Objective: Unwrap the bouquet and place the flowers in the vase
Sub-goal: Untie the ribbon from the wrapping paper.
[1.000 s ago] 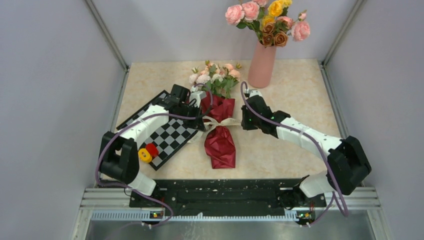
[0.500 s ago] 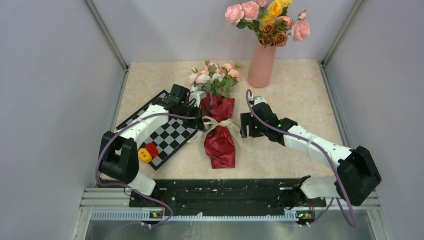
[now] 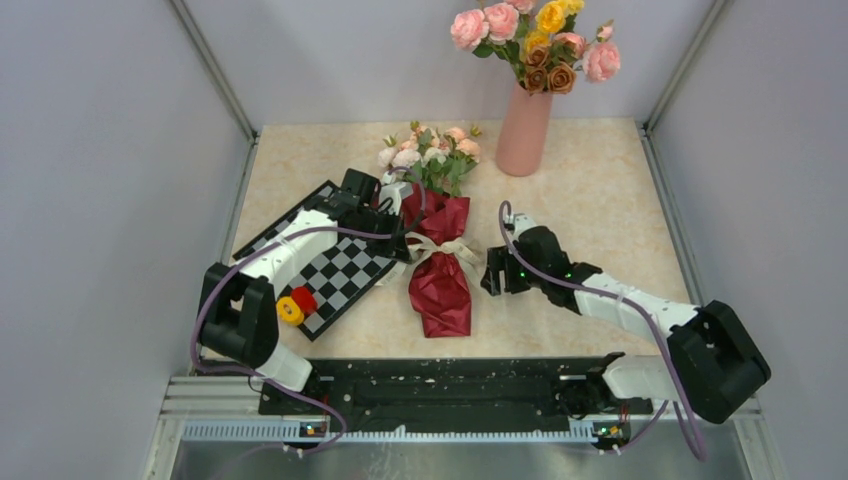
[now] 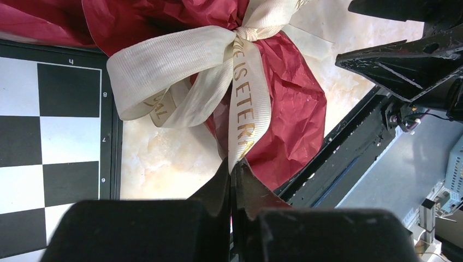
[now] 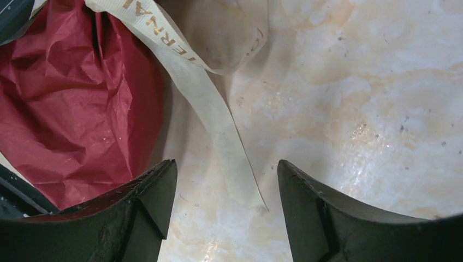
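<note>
The bouquet (image 3: 440, 268) lies on the table in dark red crinkled paper (image 4: 295, 103), its cream ribbon (image 4: 245, 103) still knotted in a bow. The flowers (image 3: 430, 155) point towards the back. My left gripper (image 3: 404, 243) sits at the bouquet's left side; in the left wrist view it (image 4: 233, 170) is shut on one ribbon tail. My right gripper (image 3: 492, 274) is open just right of the wrap, and the other ribbon tail (image 5: 218, 125) lies flat on the table between its fingers (image 5: 226, 183), touching neither. The salmon-pink vase (image 3: 524, 130) stands upright at the back.
Larger pink, yellow and brown roses (image 3: 535, 35) fill the vase. A black-and-white chessboard (image 3: 335, 270) lies left of the bouquet under my left arm, with a red piece (image 3: 303, 298) and a yellow piece (image 3: 289, 311) on its near corner. Grey walls enclose the table.
My right gripper has opened and drawn back towards the near edge, leaving the right ribbon tail loose on the table. The left arm and the bouquet have not moved.
</note>
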Motion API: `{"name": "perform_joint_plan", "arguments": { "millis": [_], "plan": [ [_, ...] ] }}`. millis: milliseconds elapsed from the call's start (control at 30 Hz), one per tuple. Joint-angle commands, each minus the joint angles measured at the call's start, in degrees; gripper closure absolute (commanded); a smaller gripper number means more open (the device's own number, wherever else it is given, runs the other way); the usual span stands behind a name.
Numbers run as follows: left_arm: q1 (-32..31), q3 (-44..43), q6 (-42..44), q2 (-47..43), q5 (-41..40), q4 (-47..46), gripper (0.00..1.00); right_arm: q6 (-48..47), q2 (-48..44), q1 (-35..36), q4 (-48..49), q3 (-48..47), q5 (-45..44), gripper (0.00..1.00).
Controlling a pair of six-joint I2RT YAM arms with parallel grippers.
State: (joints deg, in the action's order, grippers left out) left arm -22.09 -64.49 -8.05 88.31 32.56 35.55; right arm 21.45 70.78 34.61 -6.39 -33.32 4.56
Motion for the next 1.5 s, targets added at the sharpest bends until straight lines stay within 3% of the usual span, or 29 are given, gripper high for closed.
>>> {"name": "perform_joint_plan", "arguments": {
  "millis": [0, 200, 867, 1267, 1467],
  "plan": [
    [0.3, -0.9, -0.1, -0.3, 1.5, -1.4, 1.0, -3.2, 1.7, 0.8, 9.1, 1.0, 0.7, 0.33],
    [0.3, -0.7, -0.1, -0.4, 1.2, -1.3, 1.0, -3.6, 8.2, 2.3, 14.8, -0.7, -0.2, 0.46],
    [0.3, -1.0, 0.0, -1.0, 1.4, -1.2, 1.0, -6.1, 21.0, 7.4, 19.7, -5.7, -6.3, 0.49],
    [0.4, -0.7, -0.3, -1.4, -0.6, -1.2, 1.0, -2.6, 19.0, 9.1, 14.2, -6.4, -17.8, 0.87],
    [0.6, -0.4, -0.6, -1.7, -3.5, -1.4, 1.0, 0.2, 15.3, 9.1, 11.0, -5.6, -20.8, 1.0]
  ]
}}
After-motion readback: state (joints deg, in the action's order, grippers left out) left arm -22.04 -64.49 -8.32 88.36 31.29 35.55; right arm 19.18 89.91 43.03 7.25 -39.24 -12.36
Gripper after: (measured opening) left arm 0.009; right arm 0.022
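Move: The right-hand side of the ribbon, loop and tail together, lies about 5 cm ahead of the open right hand, 4 cm to its left and 4 cm below. The knot is some 8 cm ahead and 11 cm left; the wrapping paper's lower part is 10 cm left and 2 cm back. From the left hand, already pinching the left tail, that right side lies 13 cm right, 1 cm ahead, 9 cm lower. Right hand goes about 5 cm forward, left and down, then edges right, pinching the ribbon; left hand holds still. ##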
